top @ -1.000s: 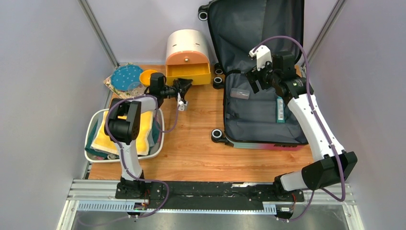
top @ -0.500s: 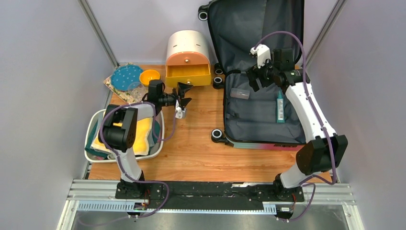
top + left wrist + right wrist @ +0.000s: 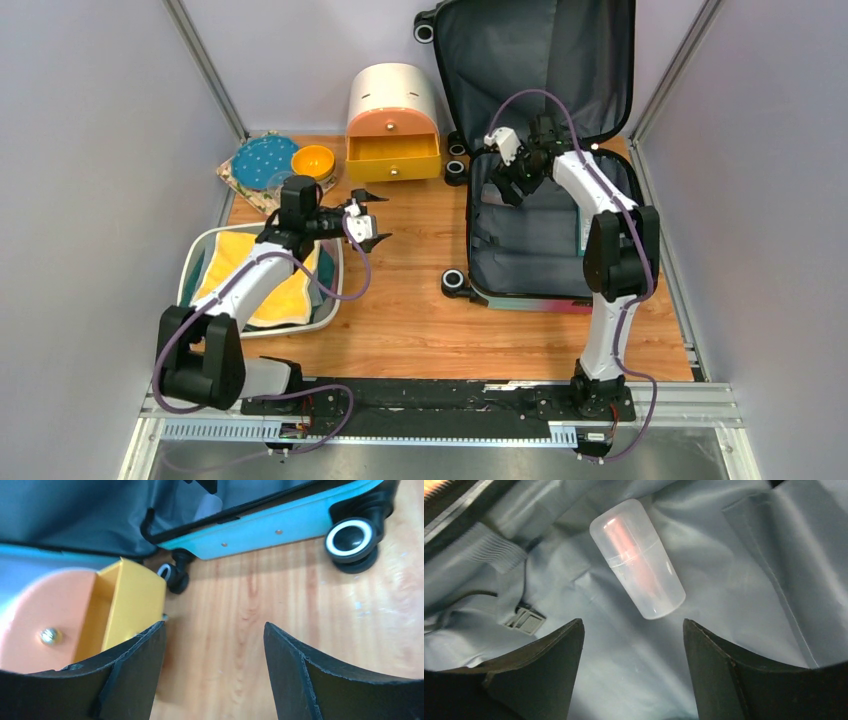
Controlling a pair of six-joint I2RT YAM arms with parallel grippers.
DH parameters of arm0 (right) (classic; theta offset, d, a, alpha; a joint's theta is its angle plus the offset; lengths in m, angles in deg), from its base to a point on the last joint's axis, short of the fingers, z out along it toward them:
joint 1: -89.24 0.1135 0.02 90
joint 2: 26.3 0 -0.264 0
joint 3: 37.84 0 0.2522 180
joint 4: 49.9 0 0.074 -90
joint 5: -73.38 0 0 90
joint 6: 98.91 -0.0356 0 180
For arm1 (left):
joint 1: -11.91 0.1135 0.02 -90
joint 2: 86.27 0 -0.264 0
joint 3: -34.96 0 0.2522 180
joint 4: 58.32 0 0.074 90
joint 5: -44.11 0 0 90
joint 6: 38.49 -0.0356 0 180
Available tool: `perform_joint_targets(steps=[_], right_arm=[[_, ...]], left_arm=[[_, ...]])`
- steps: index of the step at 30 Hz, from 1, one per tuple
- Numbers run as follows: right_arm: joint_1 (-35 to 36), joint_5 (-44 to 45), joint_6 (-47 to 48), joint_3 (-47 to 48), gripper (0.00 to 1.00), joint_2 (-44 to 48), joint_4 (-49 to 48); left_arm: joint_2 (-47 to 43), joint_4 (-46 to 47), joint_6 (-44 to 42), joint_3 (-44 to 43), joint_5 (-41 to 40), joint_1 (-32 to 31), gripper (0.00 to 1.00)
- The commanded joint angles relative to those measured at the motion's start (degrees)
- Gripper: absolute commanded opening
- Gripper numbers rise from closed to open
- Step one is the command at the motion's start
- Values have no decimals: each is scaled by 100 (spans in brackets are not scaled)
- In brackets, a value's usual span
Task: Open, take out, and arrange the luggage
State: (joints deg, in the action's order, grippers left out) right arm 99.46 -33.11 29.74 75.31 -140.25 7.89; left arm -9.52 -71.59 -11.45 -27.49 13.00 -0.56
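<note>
The luggage [image 3: 540, 240] lies open at the right, its lid [image 3: 530, 60] upright against the back wall and its dark grey lining showing. My right gripper [image 3: 507, 180] hangs inside the luggage at the far left corner. It is open [image 3: 634, 625] with only lining between its fingers. A clear capsule-shaped case [image 3: 636, 565] with something pink inside lies on the lining just beyond the tips. My left gripper [image 3: 378, 217] is open over bare wood [image 3: 215, 630], between the basin and the luggage. The luggage's teal shell [image 3: 270, 525] and a black wheel [image 3: 350, 537] lie ahead of it.
A round cream cabinet [image 3: 392, 95] stands at the back with its yellow drawer [image 3: 393, 158] pulled out; the drawer [image 3: 125, 605] is close to my left finger. A white basin [image 3: 335, 275] with a yellow cloth [image 3: 250, 275] sits left. Behind it are a blue dotted plate [image 3: 262, 160] and an orange bowl [image 3: 313, 160].
My left gripper opened and drew back from the yellow drawer toward the basin. My right gripper swung left and down into the luggage, over the clear case.
</note>
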Motion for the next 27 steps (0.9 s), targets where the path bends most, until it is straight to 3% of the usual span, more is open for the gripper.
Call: perform_joint_targets(steps=[1,6,11,18,21,22,25,27], right_arm=[[76,-74,660,186,75,-329,-395],[173,242,837,-16,71,-671,-913],[332,918,1047,-280,66,-953,-1817],[358,955,1197,36,64,-1419,-1705],[358,937,1171,54,55,-1332,-1556],[367,911,1110,62,48,-1253,-1460],[358,744,952,10,30,-718,-1064],[358,481,899,-69,26,-147,-932]], left_arm=[[-651,116,2418,342,-316,139,79],[-986,513,3480,667,-721,385,79],[-1180,584,3896,755,-774,509,79],[-1408,689,4421,896,-1098,517,79],[-1347,829,4983,773,-1126,517,78],[-1338,978,5178,747,-1152,517,77],[-1286,1180,5715,641,-1249,517,76],[-1294,1312,5969,650,-1380,517,76]])
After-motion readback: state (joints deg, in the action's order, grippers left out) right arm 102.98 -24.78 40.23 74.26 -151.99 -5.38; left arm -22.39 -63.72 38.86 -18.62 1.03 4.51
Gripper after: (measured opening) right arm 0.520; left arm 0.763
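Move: The clear bottle lies on the suitcase floor about 5 cm ahead of the right hand, 1 cm to its left and 9 cm below it. The suitcase's left wheel, the far one, is roughly 11 cm ahead and 11 cm left of that hand; the teal box lies some 18 cm to its right and 4 cm back, at about the bottle's height. From the left hand the bottle is about 25 cm to the right, 8 cm ahead and 16 cm below. The right hand sinks about 8 cm into the open suitcase while reaching some 5 cm forward to the clear bottle, tilting and turning slightly, and its open fingers narrow on the way and then pinch the bottle across its middle, the gripper effort rising as they close and the hand easing about a centimetre back afterwards. Meanwhile the empty left hand, clear of the open yellow drawer, shifts 4 to 5 cm left and a little back, swinging counter-clockwise and tipping down by some 45 degrees in all, its fingers staying wide. ##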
